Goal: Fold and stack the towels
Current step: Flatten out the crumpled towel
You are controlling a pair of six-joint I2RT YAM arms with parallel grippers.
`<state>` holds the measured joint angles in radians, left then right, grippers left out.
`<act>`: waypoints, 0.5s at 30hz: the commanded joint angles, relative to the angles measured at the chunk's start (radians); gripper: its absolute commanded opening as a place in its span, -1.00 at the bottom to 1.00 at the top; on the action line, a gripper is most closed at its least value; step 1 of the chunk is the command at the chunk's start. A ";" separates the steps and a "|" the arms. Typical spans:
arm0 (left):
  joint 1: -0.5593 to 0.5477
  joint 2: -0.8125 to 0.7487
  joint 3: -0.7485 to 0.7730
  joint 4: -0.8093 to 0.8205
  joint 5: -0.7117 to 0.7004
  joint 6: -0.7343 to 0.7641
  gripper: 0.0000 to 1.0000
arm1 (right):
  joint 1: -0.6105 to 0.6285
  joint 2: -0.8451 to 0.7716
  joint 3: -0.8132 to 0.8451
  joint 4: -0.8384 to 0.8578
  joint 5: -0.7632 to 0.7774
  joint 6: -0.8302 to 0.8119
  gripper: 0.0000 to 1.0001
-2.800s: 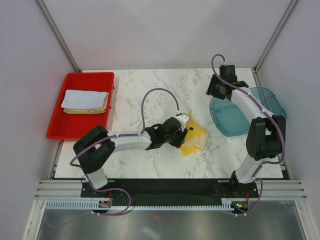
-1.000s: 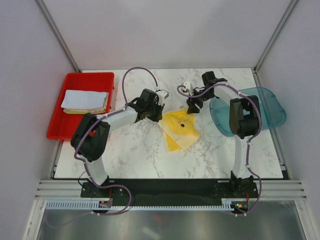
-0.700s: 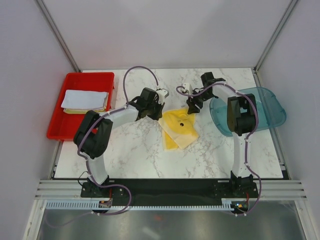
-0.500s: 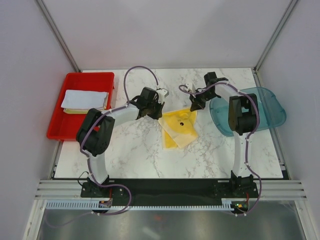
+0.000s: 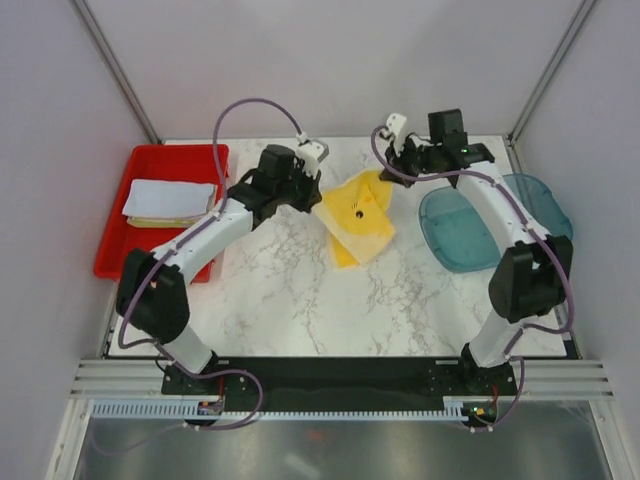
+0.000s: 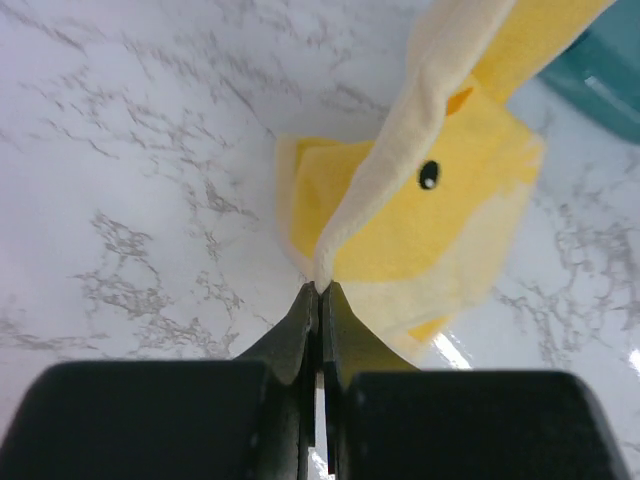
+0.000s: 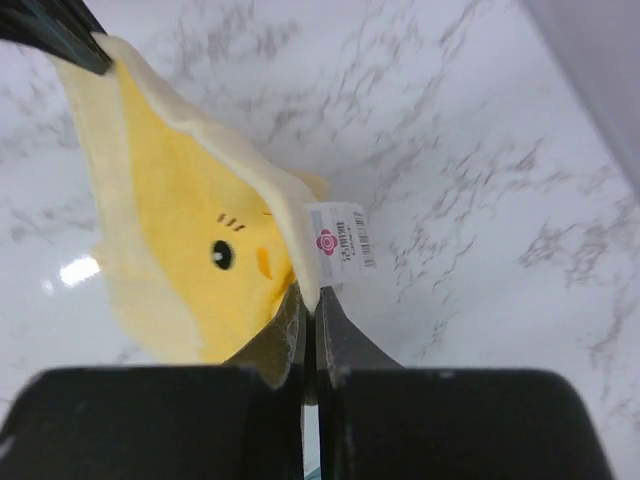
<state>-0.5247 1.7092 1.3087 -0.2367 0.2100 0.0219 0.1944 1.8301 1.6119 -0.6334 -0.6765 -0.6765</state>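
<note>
A yellow towel with a chick face and cream edge hangs stretched between my two grippers above the marble table's far middle, its lower part drooping toward the table. My left gripper is shut on its left corner; in the left wrist view the towel rises from the closed left gripper. My right gripper is shut on the corner with the white label; in the right wrist view that corner of the towel sits in the right gripper. Folded towels lie stacked in the red tray.
A translucent teal bin lies on the table's right side, under the right arm, and shows in the left wrist view as the teal bin. The red tray stands at the left edge. Grey walls close the back and sides.
The right gripper closed on the towel's labelled corner. Both grippers then rose and moved toward the back, lifting the towel's upper edge off the table and stretching it between them.
</note>
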 commanded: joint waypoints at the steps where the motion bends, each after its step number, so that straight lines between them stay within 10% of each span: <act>1: 0.003 -0.221 0.090 -0.099 -0.024 -0.011 -0.95 | 0.037 -0.207 -0.010 0.097 0.054 0.268 -1.00; 15: -0.110 -0.738 0.029 -0.223 0.316 -0.175 -0.95 | 0.102 -0.940 -0.353 0.372 -0.218 0.705 -1.00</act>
<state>-0.6262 0.9852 1.3460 -0.4191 0.4187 -0.0593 0.2935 0.9485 1.2877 -0.4320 -0.8223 -0.1360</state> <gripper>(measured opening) 0.035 0.034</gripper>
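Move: The crumpled yellow towel already hangs by its upper edge between both shut grippers, its lower part on the table. Its middle lies about 10 cm to the left hand's right, 2 cm back and 10 cm below. From the right hand it is some 6 cm left, 6 cm back and 12 cm below. The teal bin sits roughly 26 cm to the right hand's right and 3 cm back; the stack of folded towels is about 35 cm left of the left hand, 5 cm farther out. The towel is whipped up and back by both arms together, its corners still pinched: almost straight up off the table at first, then sweeping back towards the bases while rising on, some 25 cm up and 20 cm back in all. The wrists tip up by roughly 30 degrees, bringing the fingers from slanting down nearer to level. ##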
